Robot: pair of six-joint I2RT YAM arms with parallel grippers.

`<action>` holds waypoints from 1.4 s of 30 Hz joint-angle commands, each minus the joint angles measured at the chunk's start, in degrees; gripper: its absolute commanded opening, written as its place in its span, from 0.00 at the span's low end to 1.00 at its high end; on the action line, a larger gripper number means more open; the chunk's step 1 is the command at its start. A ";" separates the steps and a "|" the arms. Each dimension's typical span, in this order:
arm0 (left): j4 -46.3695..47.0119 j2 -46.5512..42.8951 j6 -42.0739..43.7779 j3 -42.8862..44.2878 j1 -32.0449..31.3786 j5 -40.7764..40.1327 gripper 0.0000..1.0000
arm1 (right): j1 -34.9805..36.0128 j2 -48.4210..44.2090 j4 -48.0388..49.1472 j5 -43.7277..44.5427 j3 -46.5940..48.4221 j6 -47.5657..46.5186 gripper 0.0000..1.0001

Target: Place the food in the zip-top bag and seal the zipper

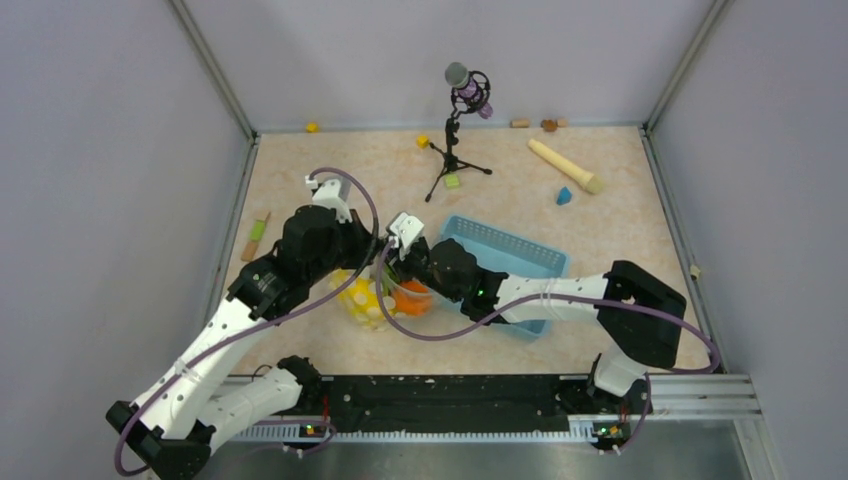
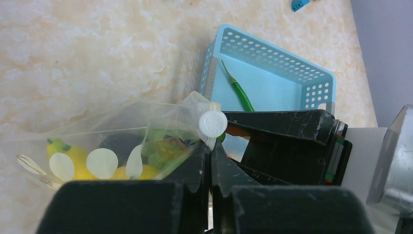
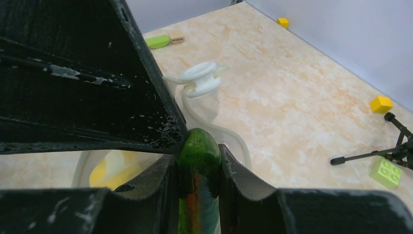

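The clear, white-dotted zip-top bag [image 2: 122, 122] lies beside the blue basket and holds a yellow banana [image 2: 73, 156], green grapes [image 2: 156, 136] and a dark eggplant [image 2: 117, 142]. My left gripper [image 2: 210, 146] is shut on the bag's mouth edge, just under a round white tab [image 2: 213, 124]. My right gripper [image 3: 197, 156] is shut on the green cucumber [image 3: 198, 146], tip up, right at the bag's mouth. The whitish zipper [image 3: 241, 146] curves around behind the cucumber. From above, both grippers [image 1: 372, 262] [image 1: 398, 275] meet over the bag [image 1: 365, 305].
The light blue basket [image 1: 520, 245] sits right of the bag with a thin green chilli [image 2: 241, 95] inside. A microphone stand [image 1: 455, 150] rises behind it. A beige cylinder [image 1: 565, 165] and small coloured blocks [image 1: 452, 181] are scattered at the back.
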 commanded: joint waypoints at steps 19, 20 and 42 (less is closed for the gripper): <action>17.48 -6.33 1.27 -1.24 -0.19 -4.71 0.00 | 1.64 -1.12 -21.23 -9.45 3.12 -5.60 0.31; 17.31 -7.01 1.09 -2.25 -0.19 -4.48 0.00 | 1.63 -2.04 -20.92 -9.73 2.72 -5.59 0.36; 14.88 -10.39 -0.34 -5.75 -0.20 3.33 0.00 | 1.64 -14.41 -3.87 -8.92 -5.95 -2.65 0.47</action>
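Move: The right hand already holds the cucumber at the bag's mouth. The food-filled body of the bag lies some 8 cm back, 2 cm left and 12 cm below that hand; the orange inside is about 9 cm back, 4 cm right and 12 cm below it, and the basket's middle roughly 26 cm right, 4 cm back and 16 cm below it. From the left hand, pinching the bag by its slider end, the bag's body is about 10 cm back, level sideways and 13 cm down. The right hand, still gripping the cucumber, first nudges about 1.5 cm left into the bag's mouth, then opens its fingers and lets go while drawing back some 5 cm and edging right, dipping a little before rising about 3 cm and turning some 10 degrees counter-clockwise. The left hand keeps its pinch on the bag's edge beside the slider, shifting slightly left with it and then easing up 2 to 3 cm and a little back as its fingers tip upward about 10 degrees. ##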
